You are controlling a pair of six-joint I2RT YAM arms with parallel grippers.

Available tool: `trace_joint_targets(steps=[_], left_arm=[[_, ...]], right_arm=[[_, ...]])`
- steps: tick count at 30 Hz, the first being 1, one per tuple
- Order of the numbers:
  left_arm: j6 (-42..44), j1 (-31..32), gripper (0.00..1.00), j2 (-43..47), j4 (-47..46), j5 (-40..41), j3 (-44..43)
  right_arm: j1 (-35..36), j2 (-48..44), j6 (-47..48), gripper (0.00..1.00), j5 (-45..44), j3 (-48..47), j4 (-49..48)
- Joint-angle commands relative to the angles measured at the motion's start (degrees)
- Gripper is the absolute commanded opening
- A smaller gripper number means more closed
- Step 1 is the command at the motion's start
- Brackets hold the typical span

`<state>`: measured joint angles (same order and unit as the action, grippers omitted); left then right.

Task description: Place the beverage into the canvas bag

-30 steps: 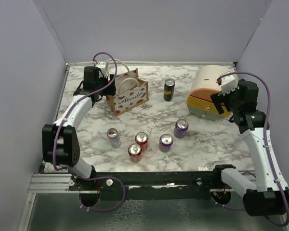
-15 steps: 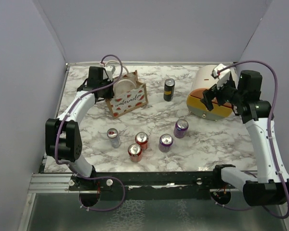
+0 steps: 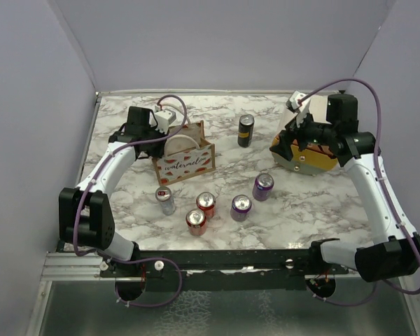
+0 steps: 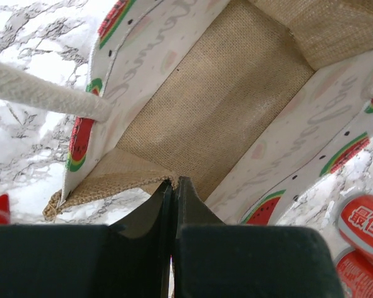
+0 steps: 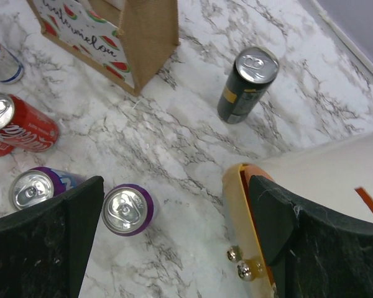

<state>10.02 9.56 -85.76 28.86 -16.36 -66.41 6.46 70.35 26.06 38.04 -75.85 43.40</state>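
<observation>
The canvas bag (image 3: 189, 159) stands at the back left with its mouth up; the left wrist view looks down into its empty burlap inside (image 4: 224, 105). My left gripper (image 3: 156, 127) is shut, its tips (image 4: 174, 184) pinching the burlap rim at the bag's left end. Several beverage cans stand on the marble: a dark one (image 3: 246, 130) (image 5: 247, 85), two purple ones (image 3: 263, 186) (image 3: 241, 207), two red ones (image 3: 206, 204) and a silver one (image 3: 165, 200). My right gripper (image 3: 301, 136) (image 5: 174, 205) hangs open and empty above the table, a purple can (image 5: 127, 209) by its left finger.
A peach-and-yellow domed container (image 3: 309, 150) (image 5: 336, 186) sits at the back right, right under my right wrist. A white rope handle (image 4: 43, 93) crosses left of the bag's mouth. Grey walls close in the table on three sides.
My left gripper has shut on the bag's rim and the bag has turned and shifted slightly. My right arm has swung left over the domed container, its jaws still open.
</observation>
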Motion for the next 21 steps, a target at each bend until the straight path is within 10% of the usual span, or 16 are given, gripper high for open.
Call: trace_joint_targets(steps=[1, 12, 21], left_arm=[[6.14, 0.11, 0.0, -0.06, 1.86, -5.17, -0.98], [6.7, 1.68, 0.09, -3.97, -2.81, -8.89, -4.61], [10.83, 1.69, 0.68, 5.01, 0.38, 0.38, -2.93]], right_arm=[[3.19, 0.96, 1.48, 1.0, 0.81, 0.48, -2.79], [7.71, 4.84, 1.64, 1.0, -2.21, 2.34, -5.95], [8.37, 3.88, 0.39, 1.0, 1.88, 6.03, -9.83]])
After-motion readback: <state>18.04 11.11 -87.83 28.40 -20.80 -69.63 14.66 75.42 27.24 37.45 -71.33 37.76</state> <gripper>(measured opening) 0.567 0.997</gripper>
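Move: The left hand already pinches the left side rim of the canvas bag, whose middle lies about 10 cm to its right, 4 ahead and 7 lower; the silver can stands some 17 cm back and 4 right of this hand. From the empty, wide-open right hand, the nearer purple can is about 7 cm left, 3 back and 22 below; the other purple can 15 left and 11 back, the black can 12 left and 19 ahead, the yellow-fronted box 14 right and 15 ahead. Still pinching the bag's left rim, the left hand draws it about 2.5 cm to the right and a little forward, turning some 10 degrees clockwise, then opens past halfway, lets the rim go and starts to rise. Meanwhile the open right hand travels left and sinks, roughly 4.5 cm each, down towards the nearer purple can, touching nothing. ##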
